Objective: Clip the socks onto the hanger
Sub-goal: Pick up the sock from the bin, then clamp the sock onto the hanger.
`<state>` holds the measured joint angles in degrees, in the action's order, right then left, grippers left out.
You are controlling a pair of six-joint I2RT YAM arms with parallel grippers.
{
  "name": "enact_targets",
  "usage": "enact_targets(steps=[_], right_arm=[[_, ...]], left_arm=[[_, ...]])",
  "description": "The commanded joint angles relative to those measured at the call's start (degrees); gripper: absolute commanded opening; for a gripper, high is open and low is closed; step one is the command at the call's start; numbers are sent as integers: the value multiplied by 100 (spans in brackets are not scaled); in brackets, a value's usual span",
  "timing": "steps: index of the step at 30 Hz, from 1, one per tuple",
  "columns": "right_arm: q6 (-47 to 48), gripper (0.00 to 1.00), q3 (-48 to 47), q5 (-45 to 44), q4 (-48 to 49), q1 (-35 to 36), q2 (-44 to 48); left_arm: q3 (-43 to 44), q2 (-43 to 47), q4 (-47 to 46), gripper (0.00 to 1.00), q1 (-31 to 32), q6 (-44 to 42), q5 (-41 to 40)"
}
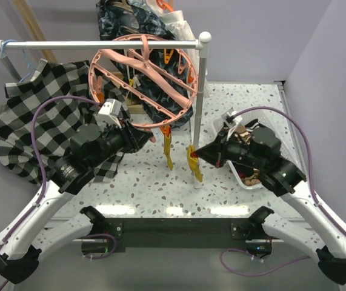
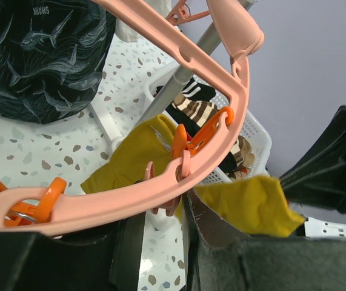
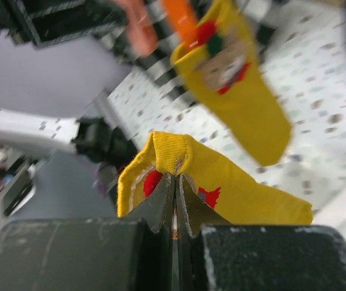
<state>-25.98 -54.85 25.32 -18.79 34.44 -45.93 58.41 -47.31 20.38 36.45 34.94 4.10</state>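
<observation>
The salmon-pink round hanger [image 1: 142,76] hangs from the white rail. My left gripper [image 1: 150,136] is at its lower rim, jaws closed narrowly on a small pink clip [image 2: 162,203] under the ring [image 2: 124,200]. One mustard yellow sock [image 1: 168,150] hangs from an orange clip [image 2: 188,142] just beside it. My right gripper [image 1: 192,153] is shut on the folded cuff of a second yellow sock [image 3: 179,154] with red marks, held a little right of and below the left gripper; it shows as a yellow flap [image 2: 251,203] in the left wrist view.
A white basket [image 1: 245,180] with brown striped and dark socks [image 2: 200,109] stands at the right. The rail's upright post [image 1: 200,103] stands between the arms. A black-and-white checkered shirt [image 1: 33,121] hangs at the left on a blue hanger [image 1: 12,51]. A dark patterned bag [image 2: 39,54] lies behind.
</observation>
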Motion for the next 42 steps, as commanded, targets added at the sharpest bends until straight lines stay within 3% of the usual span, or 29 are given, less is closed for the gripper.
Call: enact_targets(steps=[1, 5, 11, 23, 42], right_arm=[[-470, 0, -86, -1019, 331, 1195, -424], [-513, 0, -491, -1696, 402, 2100, -1162], [-689, 0, -1071, -2521, 411, 2488, -1963], [-909, 0, -1485, -3314, 631, 2586, -2587], [-997, 0, -1555, -3903, 1052, 2603, -2500]], left_arm=[[285, -15, -456, 0, -6, 22, 74], [258, 29, -430, 0, -6, 22, 30], [214, 134, -342, 0, -6, 48, -93], [153, 240, -245, 0, -6, 66, -155], [30, 196, -166, 0, -6, 31, -120]])
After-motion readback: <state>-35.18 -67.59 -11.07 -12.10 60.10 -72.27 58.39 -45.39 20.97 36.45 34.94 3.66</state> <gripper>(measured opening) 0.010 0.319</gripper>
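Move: The yellow sock already hangs by its mouth from the shut right fingers; it is meant for the pink clip on the hanger's near rim, about 15 cm to that hand's left and 5 cm ahead, roughly level. The neighbouring orange clip is some 10 cm left and 7 cm ahead, near the same height, and the sock already clipped hangs from it, its middle 8 cm lower. The left hand has the pink clip right at its fingertips. The sock is carried left in the right hand's shut fingers, some 12 cm towards the pink clip, dipping about 5 cm and drawing back a little at first, then easing forward and finally rising slightly under the hanger's rim. The hand swings counter-clockwise, then back some 20 degrees clockwise. The left fingers keep their pinch on the clip almost in place. ##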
